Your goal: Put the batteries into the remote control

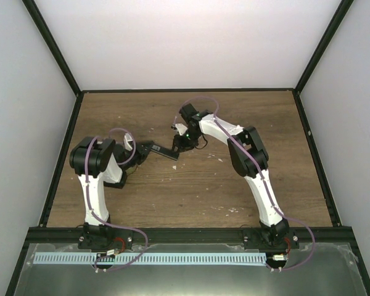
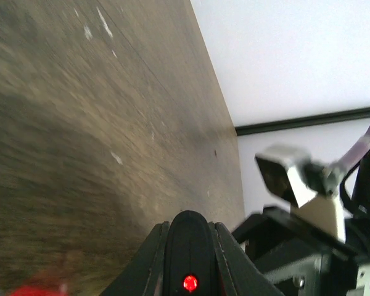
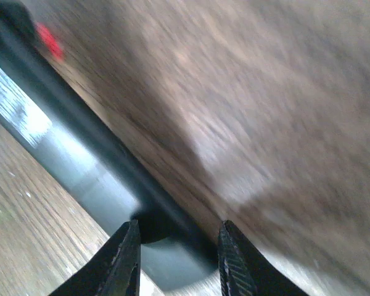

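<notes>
The remote control (image 1: pixel 161 150), slim and black, is held off the wooden table between both arms. My left gripper (image 1: pixel 144 150) is shut on one end; in the left wrist view the remote (image 2: pixel 188 259) fills the gap between the fingers (image 2: pixel 149 259) and shows a red button. My right gripper (image 1: pixel 177 147) is at the other end. In the right wrist view the remote (image 3: pixel 80 163) runs diagonally down to my right gripper (image 3: pixel 176 231), and its end spans the full gap between the jaws. No batteries show in any view.
The wooden table (image 1: pixel 191 191) carries a few pale chipped specks. White walls and a black frame rail (image 1: pixel 185 90) close the back and sides. My right arm's wrist camera (image 2: pixel 290 179) shows close by in the left wrist view.
</notes>
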Available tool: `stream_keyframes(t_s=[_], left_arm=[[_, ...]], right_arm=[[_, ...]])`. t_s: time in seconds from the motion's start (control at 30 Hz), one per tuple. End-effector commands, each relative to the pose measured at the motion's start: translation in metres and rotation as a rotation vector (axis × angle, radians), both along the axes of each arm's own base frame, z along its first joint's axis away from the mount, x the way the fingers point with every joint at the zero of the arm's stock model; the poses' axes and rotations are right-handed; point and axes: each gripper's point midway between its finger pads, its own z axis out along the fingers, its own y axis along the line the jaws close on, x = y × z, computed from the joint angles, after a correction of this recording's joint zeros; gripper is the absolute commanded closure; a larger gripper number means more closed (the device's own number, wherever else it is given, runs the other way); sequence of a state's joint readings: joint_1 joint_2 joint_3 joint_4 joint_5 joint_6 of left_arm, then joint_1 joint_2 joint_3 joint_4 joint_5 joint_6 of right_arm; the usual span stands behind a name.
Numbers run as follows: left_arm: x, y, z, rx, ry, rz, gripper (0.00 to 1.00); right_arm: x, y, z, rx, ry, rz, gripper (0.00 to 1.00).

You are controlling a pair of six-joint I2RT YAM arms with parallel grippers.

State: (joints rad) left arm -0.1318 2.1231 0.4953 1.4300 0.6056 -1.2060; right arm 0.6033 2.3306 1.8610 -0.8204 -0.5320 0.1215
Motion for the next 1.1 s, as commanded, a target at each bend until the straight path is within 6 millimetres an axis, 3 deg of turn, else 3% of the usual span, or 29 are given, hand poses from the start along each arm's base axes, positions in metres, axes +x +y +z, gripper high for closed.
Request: stream_keyframes(t_s=[0.0, 0.17, 0.3, 0.57, 0.7, 0.83, 0.93, 1.07], left_arm=[[-0.057, -0.059, -0.027, -0.008, 0.105, -0.281, 0.98], [-0.059, -0.059, -0.025, -0.012, 0.099, -0.284, 0.98], [-0.059, -0.059, -0.023, -0.007, 0.094, -0.287, 0.97], [-0.054, -0.059, -0.015, -0.010, 0.073, -0.285, 0.97], [-0.051, -0.060, 0.005, -0.008, 0.023, -0.297, 0.97], [-0.047, -0.065, 0.038, -0.002, -0.062, -0.335, 0.97], [-0.045, -0.071, 0.068, -0.022, -0.123, -0.374, 0.97], [-0.048, -0.079, 0.104, -0.072, -0.181, -0.453, 0.96]], right_arm=[[0.043, 0.055, 0.032, 0.165, -0.222, 0.026, 0.71], [0.044, 0.060, 0.033, 0.184, -0.209, 0.036, 0.71], [0.044, 0.052, 0.033, 0.148, -0.232, 0.023, 0.71], [0.066, 0.023, 0.070, 0.086, -0.354, -0.057, 0.70], [0.078, 0.001, 0.110, 0.035, -0.486, -0.081, 0.58], [0.083, -0.030, 0.160, 0.063, -0.570, -0.109, 0.47], [0.081, -0.057, 0.178, 0.115, -0.563, -0.125, 0.44], [0.064, -0.077, 0.192, 0.247, -0.486, -0.085, 0.40]])
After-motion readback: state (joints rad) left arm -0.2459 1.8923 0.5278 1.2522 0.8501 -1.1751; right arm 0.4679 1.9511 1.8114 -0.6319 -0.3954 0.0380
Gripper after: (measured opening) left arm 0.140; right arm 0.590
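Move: The remote control's battery-cover end lies right at the right fingertips, about 2 cm back, 1 cm left and 1 cm below. The remote's middle is some 5 cm to the right hand's left and 1 cm back. From the left hand, which already grips the other end, the cover lies about 11 cm to the right, 4 cm back and 2 cm lower. A pale table fleck sits roughly 7 cm behind the right hand and 3 cm below it. The remote stays gripped in the left hand, which swings it quickly right and back about 7 cm, turning clockwise some 15 degrees, then pauses and lifts nearly 7 cm. The right fingers come free of the cover end, first going forward-left and slightly up, then rightward and steeply up and away, tipping forward-up and opening wider. ##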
